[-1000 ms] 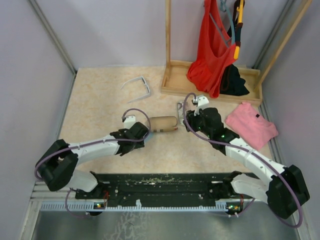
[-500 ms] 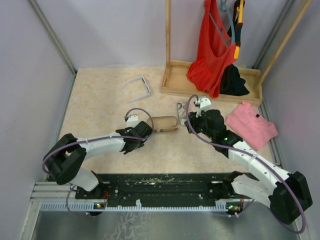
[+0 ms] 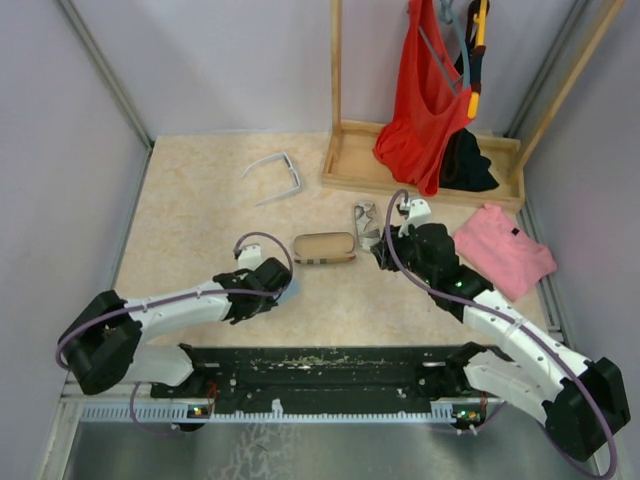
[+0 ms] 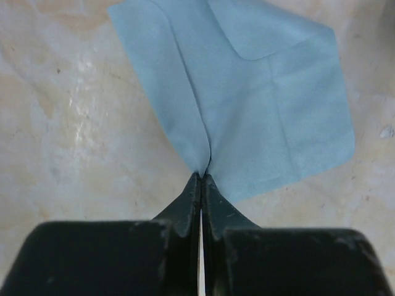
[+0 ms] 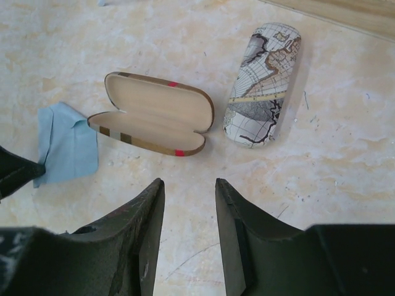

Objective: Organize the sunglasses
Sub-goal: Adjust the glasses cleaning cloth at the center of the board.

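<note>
The white-framed sunglasses [image 3: 275, 172] lie open at the far left of the table, away from both grippers. The dark wire-framed pair is out of view. My left gripper [image 3: 283, 288] is shut on the edge of a light blue cloth [image 4: 259, 105], which lies flat on the table ahead of the closed fingertips [image 4: 202, 176]. My right gripper [image 3: 383, 255] is open and empty; in the right wrist view [image 5: 188, 185] it hangs just short of the open brown-striped case [image 5: 154, 114]. That case is empty.
The closed grey map-patterned case [image 5: 262, 83] lies right of the brown-striped case [image 3: 325, 247]. A wooden rack base [image 3: 345, 165] with a red garment [image 3: 425, 90] stands at the back right. A folded pink garment [image 3: 503, 248] lies to the right.
My left gripper has drawn back toward the near edge, pulling the blue cloth away from the brown-striped case. My right gripper has shifted slightly right.
</note>
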You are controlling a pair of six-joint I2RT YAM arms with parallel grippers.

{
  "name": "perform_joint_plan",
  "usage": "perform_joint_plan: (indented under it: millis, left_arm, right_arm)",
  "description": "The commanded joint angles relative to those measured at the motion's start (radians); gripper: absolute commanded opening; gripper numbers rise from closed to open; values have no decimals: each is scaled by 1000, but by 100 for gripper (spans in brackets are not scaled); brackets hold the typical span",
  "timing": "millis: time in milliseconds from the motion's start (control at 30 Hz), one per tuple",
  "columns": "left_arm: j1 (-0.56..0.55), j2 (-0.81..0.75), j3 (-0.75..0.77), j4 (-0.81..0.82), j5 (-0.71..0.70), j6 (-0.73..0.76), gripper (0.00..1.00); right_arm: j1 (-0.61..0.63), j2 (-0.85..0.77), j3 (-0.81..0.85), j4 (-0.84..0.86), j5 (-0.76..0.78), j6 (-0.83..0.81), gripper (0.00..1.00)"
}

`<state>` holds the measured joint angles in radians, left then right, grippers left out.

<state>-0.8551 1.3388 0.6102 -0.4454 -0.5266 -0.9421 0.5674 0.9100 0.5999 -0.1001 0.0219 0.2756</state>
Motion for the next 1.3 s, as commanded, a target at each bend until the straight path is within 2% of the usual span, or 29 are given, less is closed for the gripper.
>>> perform_joint_plan:
  millis: [0,100,233,567,667,767,867,967,1067,1167,1267]
  left_arm:
    - [-71,-77,-37,-71,68,-115,0]
    - [-164,-86,-28,-83,69,-240,0]
    - [-245,-15,19,-47,90,-321,2]
    - [-338,225,232,91,120,-264,15]
    - [-350,239,254,71,115,-256,31]
    - [-357,188,219,39,106,-264,48]
    - [-372,98,185,-28,64,-259,54]
    - [-375,-1,160,-102,12,-215,55]
    - [-375,-68,126,-108,-52,-108,53]
    - [-363,-74,106,-90,-61,24,52]
    - [-355,-29,117,-82,-47,132,58]
  right_arm:
    - [6,-26,-1,-1,-9,72,38]
    - [6,-29,-8,-10,-5,93,37]
    - [6,-34,-17,-16,-3,112,37]
    - [8,-61,-24,-76,19,115,37]
    - [8,-66,-28,-85,20,116,37]
    - [8,-73,-40,-90,23,114,37]
    - [8,-84,-49,-89,32,103,37]
    - [9,-87,-50,-80,32,95,38]
    - [8,-73,-47,-71,13,88,38]
    - [8,-58,-48,-60,-9,89,38]
    - [8,-51,-54,-57,-19,91,38]
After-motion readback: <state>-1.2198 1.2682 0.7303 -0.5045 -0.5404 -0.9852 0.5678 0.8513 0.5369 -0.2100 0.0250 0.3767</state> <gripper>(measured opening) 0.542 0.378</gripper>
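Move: The left fingers are already shut on the near-left corner of the cleaning cloth, down at the board; the cloth's middle lies about 5 cm ahead and 3 cm to the right. The bare spot it is taken to is some 10 cm right and 2 cm back, with the open glasses case about 12 cm ahead and 13 cm right, and the map-print case 19 cm ahead, 25 cm right. From the right hand the cloth is roughly 23 cm left, 3 cm back, 16 cm below. With its fingers shut on the cloth's corner, the left hand drags it along the board, first back about 6 cm towards the near edge and then, in a curve, some 15 cm to the right in front of the open case, the wrist rolling about 15 degrees. There it opens to about half, lets go of the corner, and rises about 5 cm while swinging 6 cm back left over the cloth, as the empty right hand eases down and back about 3 cm each and tips slightly down. ##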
